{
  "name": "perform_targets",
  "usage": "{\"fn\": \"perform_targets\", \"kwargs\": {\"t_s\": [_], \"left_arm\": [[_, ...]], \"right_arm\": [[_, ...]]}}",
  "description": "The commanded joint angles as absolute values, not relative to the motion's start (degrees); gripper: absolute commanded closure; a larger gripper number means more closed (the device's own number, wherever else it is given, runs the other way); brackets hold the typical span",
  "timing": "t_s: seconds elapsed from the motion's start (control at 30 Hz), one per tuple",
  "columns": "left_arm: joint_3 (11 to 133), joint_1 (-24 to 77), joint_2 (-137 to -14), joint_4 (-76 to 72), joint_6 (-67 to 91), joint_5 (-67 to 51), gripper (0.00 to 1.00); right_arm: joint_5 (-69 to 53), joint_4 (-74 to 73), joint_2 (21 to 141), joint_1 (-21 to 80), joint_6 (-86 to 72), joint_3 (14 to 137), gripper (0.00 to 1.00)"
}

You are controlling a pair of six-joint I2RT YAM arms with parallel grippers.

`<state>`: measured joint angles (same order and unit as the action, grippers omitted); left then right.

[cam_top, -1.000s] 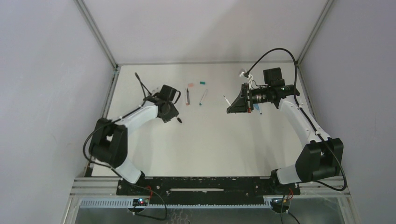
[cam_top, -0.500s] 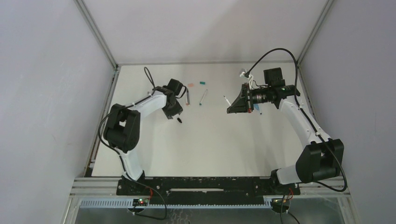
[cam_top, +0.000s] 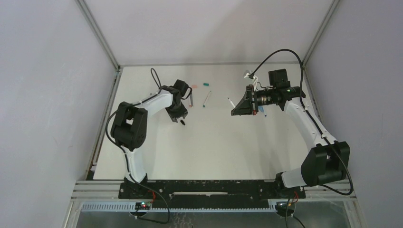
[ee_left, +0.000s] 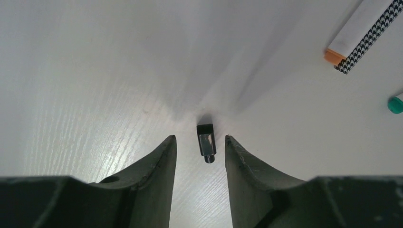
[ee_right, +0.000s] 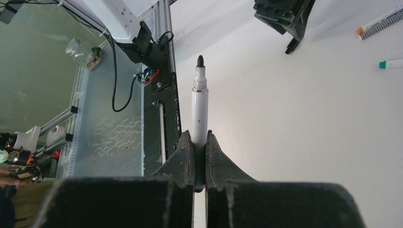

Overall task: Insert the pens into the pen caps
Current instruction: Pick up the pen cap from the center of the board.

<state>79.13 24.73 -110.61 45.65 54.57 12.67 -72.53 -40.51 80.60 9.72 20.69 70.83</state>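
Note:
A small black pen cap (ee_left: pixel 206 141) lies flat on the white table, just ahead of and between the tips of my left gripper (ee_left: pixel 199 142), which is open and not touching it. From above, this cap (cam_top: pixel 182 122) shows just beyond the left gripper (cam_top: pixel 179 118). My right gripper (ee_right: pixel 199 138) is shut on a white pen (ee_right: pixel 199 107) with a bare black tip, held off the table. Seen from above, the right gripper (cam_top: pixel 234 109) hovers at centre right with the pen (cam_top: pixel 230 101) sticking out to the left.
A houndstooth-patterned pen (cam_top: pixel 191 99) and a white pen with a teal end (cam_top: pixel 207 99) lie behind the left gripper. A salmon cap (cam_top: pixel 194 87) and a teal cap (cam_top: pixel 206 84) sit farther back. A blue pen (cam_top: pixel 263 112) lies under the right wrist.
The left arm's elbow has swung to the right while its gripper stayed over the black cap, jaws a little wider. The right arm and its pen have not moved.

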Motion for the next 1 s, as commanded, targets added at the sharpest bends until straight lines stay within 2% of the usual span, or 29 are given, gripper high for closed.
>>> {"fn": "perform_targets", "kwargs": {"t_s": [0.0, 0.23, 0.5, 0.67, 0.83, 0.97], "left_arm": [[82.9, 25.1, -112.5, 47.9, 55.1, 11.4, 0.54], [84.3, 25.1, -115.0, 48.1, 55.5, 10.2, 0.6], [84.3, 25.0, -116.5, 48.7, 55.8, 10.1, 0.71], [83.2, 25.0, -116.5, 47.9, 55.6, 9.1, 0.84], [81.2, 24.7, -113.2, 45.7, 55.2, 8.3, 0.92], [78.9, 24.8, -106.1, 43.1, 52.7, 9.3, 0.99]], "right_arm": [[-73.9, -40.3, 78.8, 9.0, 21.3, 70.5, 1.0], [-74.0, -40.4, 78.6, 8.8, 21.2, 70.5, 1.0], [-74.3, -40.3, 78.5, 8.5, 21.2, 70.5, 1.0], [-74.3, -40.3, 78.3, 8.4, 21.2, 70.5, 1.0], [-74.3, -40.5, 78.1, 8.2, 21.2, 70.5, 1.0], [-74.3, -40.6, 78.1, 8.3, 20.7, 70.5, 1.0]]}}
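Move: The black pen cap lies between and just below the open left fingertips, about 2 cm down, 1 cm to the right and level fore and aft. The orange-ended pen, with a checkered pen alongside, has its middle some 15 cm ahead and 4 cm right of the left hand; the green-ended pen is about 15 cm ahead and 12 cm right. From the right hand, the cap is roughly 22 cm left, 9 cm ahead and 25 cm below. Lower the left gripper not quite 2 cm, nearly straight down over the black pen cap, with the fingers tipping about 5 degrees. Hold that height and close the half-open fingers until they pinch the cap by its sides, then ease slightly right as the hand just starts to rise. ##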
